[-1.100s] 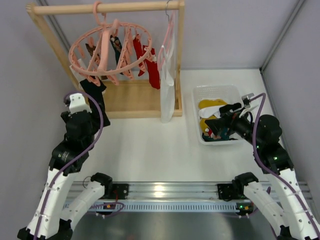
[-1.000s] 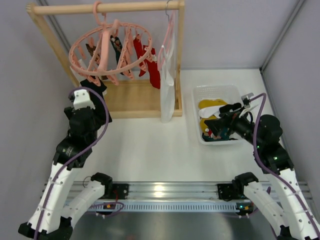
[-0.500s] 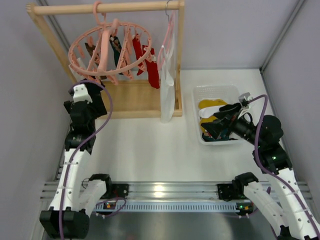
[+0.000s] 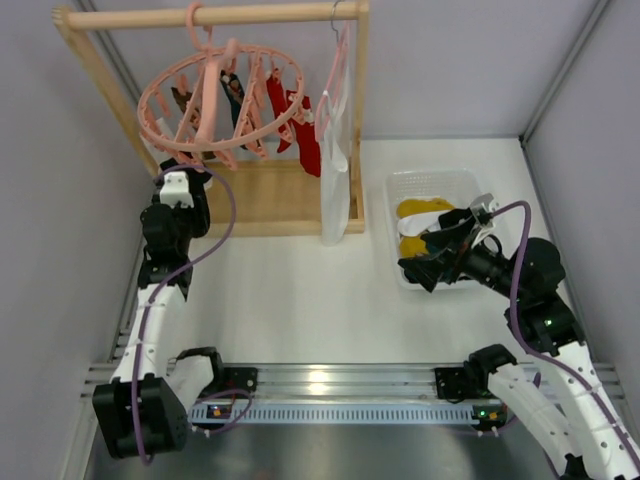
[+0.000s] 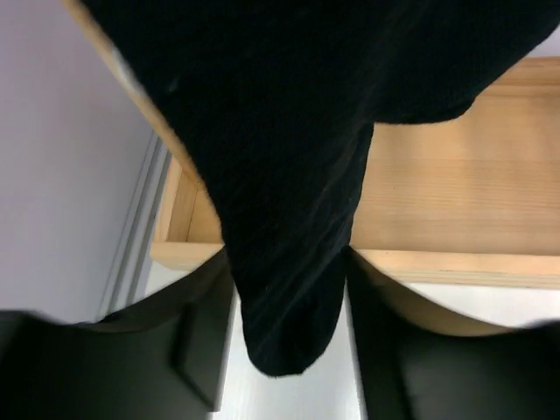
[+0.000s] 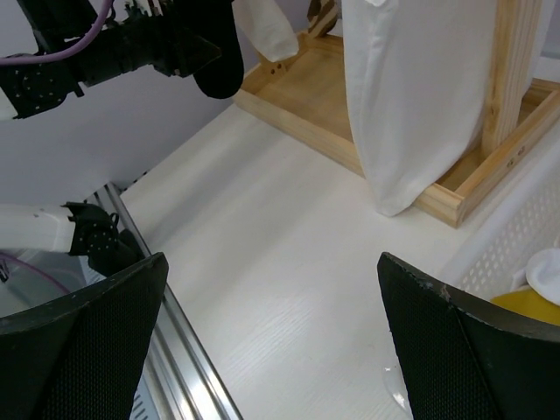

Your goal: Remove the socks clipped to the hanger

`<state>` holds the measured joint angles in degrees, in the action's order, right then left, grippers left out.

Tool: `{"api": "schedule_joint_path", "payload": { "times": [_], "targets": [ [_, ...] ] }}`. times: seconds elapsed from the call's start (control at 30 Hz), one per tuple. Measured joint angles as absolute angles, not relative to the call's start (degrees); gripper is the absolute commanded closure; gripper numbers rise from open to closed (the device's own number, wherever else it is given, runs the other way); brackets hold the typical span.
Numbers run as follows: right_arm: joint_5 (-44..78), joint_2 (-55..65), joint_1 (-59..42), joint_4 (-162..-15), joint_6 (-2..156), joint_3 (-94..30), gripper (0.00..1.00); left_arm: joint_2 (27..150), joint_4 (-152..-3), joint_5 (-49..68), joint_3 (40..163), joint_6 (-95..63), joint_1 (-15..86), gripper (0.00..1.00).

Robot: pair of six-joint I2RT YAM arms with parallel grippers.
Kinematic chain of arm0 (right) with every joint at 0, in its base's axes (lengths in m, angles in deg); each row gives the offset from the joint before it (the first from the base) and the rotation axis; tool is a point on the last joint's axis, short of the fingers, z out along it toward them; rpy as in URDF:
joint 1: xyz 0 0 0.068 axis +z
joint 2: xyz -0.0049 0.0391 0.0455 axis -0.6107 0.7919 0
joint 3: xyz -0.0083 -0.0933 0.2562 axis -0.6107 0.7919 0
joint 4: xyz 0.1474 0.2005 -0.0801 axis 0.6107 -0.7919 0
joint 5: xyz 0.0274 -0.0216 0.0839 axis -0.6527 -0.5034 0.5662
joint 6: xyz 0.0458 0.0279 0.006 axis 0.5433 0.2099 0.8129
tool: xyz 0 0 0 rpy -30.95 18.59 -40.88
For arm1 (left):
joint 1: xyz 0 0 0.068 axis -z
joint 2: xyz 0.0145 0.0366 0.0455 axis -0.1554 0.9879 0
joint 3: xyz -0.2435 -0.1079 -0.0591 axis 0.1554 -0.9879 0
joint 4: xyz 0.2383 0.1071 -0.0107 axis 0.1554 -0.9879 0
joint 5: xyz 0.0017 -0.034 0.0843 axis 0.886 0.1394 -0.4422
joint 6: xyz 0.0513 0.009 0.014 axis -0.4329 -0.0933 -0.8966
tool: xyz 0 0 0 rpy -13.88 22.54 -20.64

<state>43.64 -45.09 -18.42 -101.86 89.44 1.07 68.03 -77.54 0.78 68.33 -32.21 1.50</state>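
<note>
The round salmon-pink hanger (image 4: 143,105) hangs from the wooden rail at the back left. Red socks (image 4: 305,140) and dark socks (image 4: 235,100) are clipped to its pegs. A black sock (image 5: 289,175) hangs from its left side, also seen from afar in the right wrist view (image 6: 219,70). My left gripper (image 4: 188,175) reaches under the ring. The sock's toe sits between its fingers (image 5: 289,262), which stand on either side and brush its edges without pinching. My right gripper (image 4: 430,250) is wide open with nothing in it (image 6: 273,271), at the white basket's near left corner.
A white basket (image 4: 435,180) at the right holds yellow, white and dark pieces. A long white cloth (image 4: 335,170) hangs on a slim hanger by the frame's right post. The wooden frame's base (image 4: 270,200) lies on the table behind the left gripper.
The left arm has stretched back and down under the hanger, bringing its jaws round the black sock's toe, and the jaws have narrowed. The right gripper has drifted a little left and nearer.
</note>
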Motion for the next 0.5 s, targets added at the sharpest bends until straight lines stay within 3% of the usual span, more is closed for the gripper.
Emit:
{"api": "schedule_joint_path", "payload": {
  "times": [0.07,0.2,0.27,0.4,0.5],
  "targets": [
    [43.4,-45.3,-17.5,-101.9,89.2,1.1,0.01,68.7,-76.4,2.0,68.2,-32.8,1.4,0.75],
    [42.7,-45.2,-16.5,-101.9,88.7,1.1,0.01,70.5,-75.5,4.2,68.2,-32.4,1.4,0.95],
    [42.6,-45.0,-16.3,-101.9,88.5,1.1,0.01,70.5,-75.5,4.8,68.2,-30.6,1.4,1.00],
    [42.5,-44.1,-16.3,-101.9,88.4,1.1,0.01,68.6,-75.0,0.4,68.1,-25.7,3.8,1.00],
    [42.1,-44.0,-16.3,-101.9,88.4,1.1,0.01,66.1,-73.3,-8.2,67.1,-22.9,12.0,1.00]
  ]
}}
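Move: The hanging black sock's toe is already between the left hand's open fingers; its middle is about 5 cm up and 1 cm ahead. The white sock hangs roughly 9 cm farther out and 3 cm left of the hand, and the red socks some 20 cm right, 10 cm ahead. From the right hand, the black sock is about 49 cm left, 18 cm ahead. The left fingers close, pinching the black sock's toe end, then pull it about 4 cm right and 2 cm up. ##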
